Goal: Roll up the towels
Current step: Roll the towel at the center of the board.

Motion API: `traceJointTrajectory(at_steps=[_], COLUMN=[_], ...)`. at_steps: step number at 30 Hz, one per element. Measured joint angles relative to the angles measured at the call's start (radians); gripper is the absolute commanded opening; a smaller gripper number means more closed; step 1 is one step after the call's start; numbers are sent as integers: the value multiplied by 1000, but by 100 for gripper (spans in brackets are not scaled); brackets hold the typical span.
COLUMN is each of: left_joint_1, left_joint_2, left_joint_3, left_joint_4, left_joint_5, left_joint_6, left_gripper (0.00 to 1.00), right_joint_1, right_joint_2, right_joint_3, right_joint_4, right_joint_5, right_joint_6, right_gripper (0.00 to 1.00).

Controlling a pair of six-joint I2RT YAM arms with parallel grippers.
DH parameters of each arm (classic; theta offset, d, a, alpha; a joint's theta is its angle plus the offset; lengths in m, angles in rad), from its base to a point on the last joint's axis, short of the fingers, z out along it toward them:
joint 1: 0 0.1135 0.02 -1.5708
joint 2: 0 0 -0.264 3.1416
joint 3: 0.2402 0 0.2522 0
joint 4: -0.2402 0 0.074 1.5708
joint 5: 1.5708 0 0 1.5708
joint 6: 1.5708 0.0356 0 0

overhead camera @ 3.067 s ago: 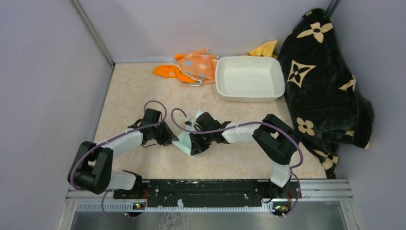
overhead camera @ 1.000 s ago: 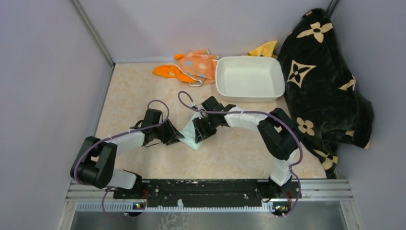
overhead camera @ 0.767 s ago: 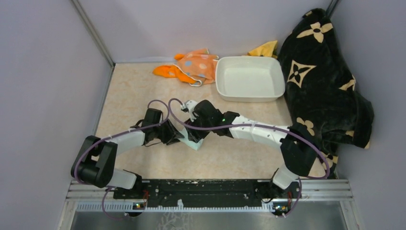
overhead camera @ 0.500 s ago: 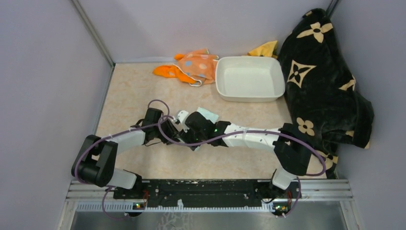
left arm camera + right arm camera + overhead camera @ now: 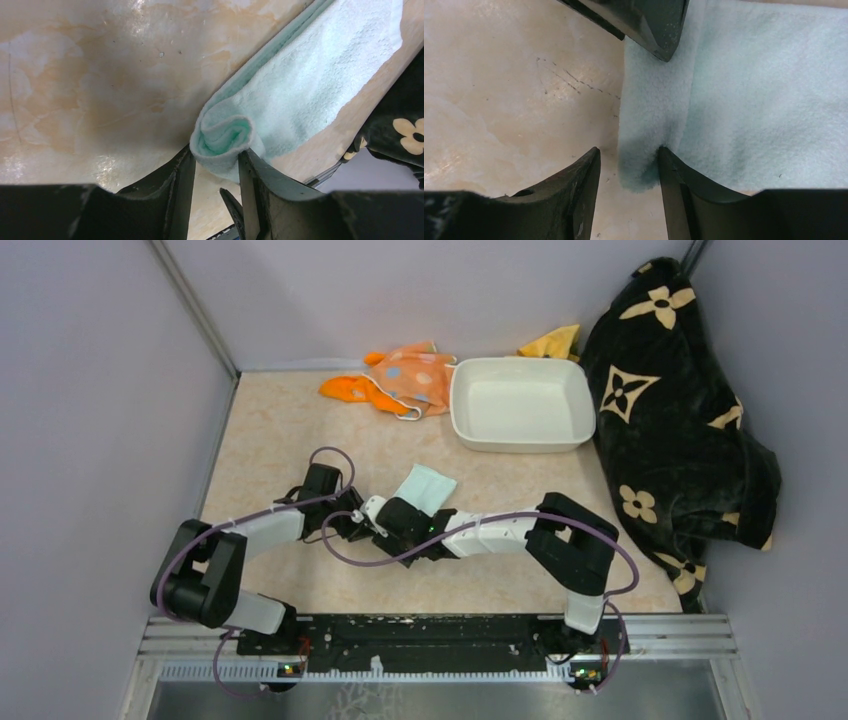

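The pale mint green towel (image 5: 424,486) lies mid-table, its near end wound into a small roll (image 5: 223,137). My left gripper (image 5: 355,525) (image 5: 216,155) is partly open around that roll, a finger against each side. From the opposite end my right gripper (image 5: 378,532) (image 5: 628,152) straddles the roll (image 5: 644,165), open: one finger touches the cloth, the other stands clear of it. The flat part of the towel (image 5: 764,100) spreads away beyond. The bright orange towel (image 5: 345,390) and the polka-dot towel (image 5: 415,375) lie crumpled together at the back.
A white rectangular dish (image 5: 520,435) sits at the back right of centre. The big black blanket with tan flowers (image 5: 680,420) is heaped along the right wall, with a yellow cloth (image 5: 553,342) behind the dish. Walls close in on three sides.
My right gripper turned at the rolled end, uncovering the flat part. The left gripper stayed on the roll.
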Motion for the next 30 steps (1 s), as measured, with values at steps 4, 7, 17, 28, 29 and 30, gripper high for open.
traceJointTrajectory(at_steps=[4, 7, 17, 28, 29, 30], left_joint_1=[0, -1, 0, 0, 0, 0], left_joint_2=[2, 2, 2, -218, -249, -286], left_joint_3=[4, 5, 3, -3, -3, -5], left_joint_4=[-4, -5, 0, -152, -167, -180], left_joint_5=[0, 1, 5, -89, -93, -98], left_joint_6=[0, 0, 0, 54, 58, 61], left_gripper=[46, 47, 52, 73, 73, 73], right_joint_1=[18, 29, 39, -142, -164, -182], right_joint_2=[16, 25, 52, 32, 32, 33], right_joint_3=[-3, -3, 23, 33, 28, 23], right_joint_4=[18, 27, 15, 2, 4, 7], right_joint_5=[43, 76, 174, -393, -467, -526], right_joint_6=[-12, -14, -22, 92, 116, 136], right_gripper=[45, 41, 1, 0, 0, 0])
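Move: The mint towel's roll runs slantwise between the two hands. Its near end sits right at the right fingertips, about 1 cm ahead and 1 cm lower; from the left gripper, which straddles the far end, that near end is some 4 cm back and 5 cm right. From the right hand, the unrolled sheet's middle lies about 9 cm ahead and 4 cm right, the white tray some 31 cm ahead and 26 cm right, the orange towel 35 cm ahead and 4 cm right. Ease the right gripper about 1.5 cm forward, pressed slightly lower, and shut its fingers on the near end of the roll. Keeping that pinch, draw back some 3 cm and slightly left and up, curling the fingertips under towards the base by about 30 degrees. Meanwhile open the left fingers wider and lift them about 4.5 cm, drifting left, clear of the far end. ##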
